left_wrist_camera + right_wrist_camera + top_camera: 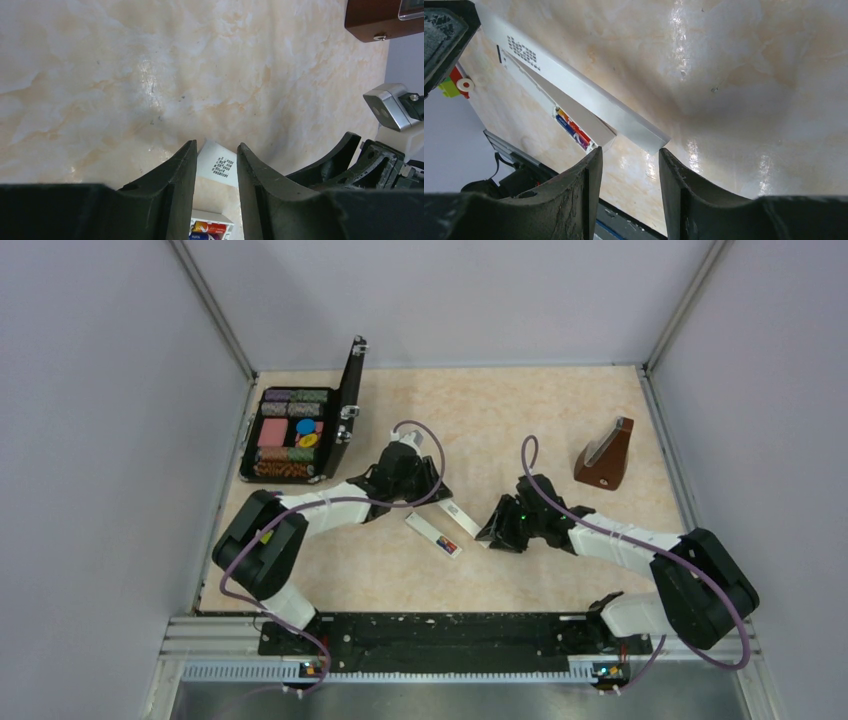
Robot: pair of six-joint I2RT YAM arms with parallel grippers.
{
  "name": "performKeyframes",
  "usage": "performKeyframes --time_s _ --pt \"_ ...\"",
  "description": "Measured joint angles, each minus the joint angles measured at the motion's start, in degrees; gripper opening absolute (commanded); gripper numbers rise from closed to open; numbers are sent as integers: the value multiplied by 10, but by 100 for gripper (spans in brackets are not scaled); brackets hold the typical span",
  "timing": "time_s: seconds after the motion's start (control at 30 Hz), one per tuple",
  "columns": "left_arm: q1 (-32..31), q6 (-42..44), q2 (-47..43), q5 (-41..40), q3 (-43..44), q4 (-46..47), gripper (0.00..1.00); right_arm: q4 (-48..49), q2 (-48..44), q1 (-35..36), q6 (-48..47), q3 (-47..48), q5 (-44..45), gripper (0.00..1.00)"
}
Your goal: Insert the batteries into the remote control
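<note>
The white remote control (430, 530) lies flat mid-table with its compartment open. The reddish and purple batteries (447, 543) sit side by side in it, also seen in the left wrist view (210, 228) and the right wrist view (572, 129). Beside it, held off the table, is a slim white cover strip (468, 519) with printed text (218, 164). My left gripper (438, 497) holds the strip's labelled end. My right gripper (489, 532) holds the strip's other end (654, 140).
A brown wooden metronome (604, 454) stands at the right, also seen in the left wrist view (380, 20). An open black case (295, 433) of coloured chips sits at the back left. Grey walls enclose the table. A black rail (420, 632) runs along the near edge.
</note>
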Motion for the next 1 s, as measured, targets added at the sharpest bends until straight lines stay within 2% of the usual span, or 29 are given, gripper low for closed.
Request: performKeyframes --time_s 0.27,0.73,1.0 --pt "-6 0 -53 -20 -20 -23 40 -3 0 12 -4 9 -3 45" --pt "-12 -1 -153 -63 -77 -65 40 -6 6 87 19 28 4 45" --pt "-41 -13 -160 -97 -92 -65 39 -35 9 111 30 33 6 45"
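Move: My two hands hold the white battery cover between them, its middle about 4 cm back and 5 cm right of my left hand, and about 4 cm ahead and 5 cm left of my right. The open remote control with its batteries lies on the table, its middle some 7 cm back, 2 cm left and 4 cm below my left hand. From my right hand it is about 11 cm left, 1 cm ahead and slightly lower. I keep the cover pinched at both ends and carry it back and to the left, over the remote, about 4 cm each way with both hands. My left hand lifts 2 to 3 cm on the way and sinks slightly at the end; my right rises about a centimetre and turns nearly 10 degrees counter-clockwise. ##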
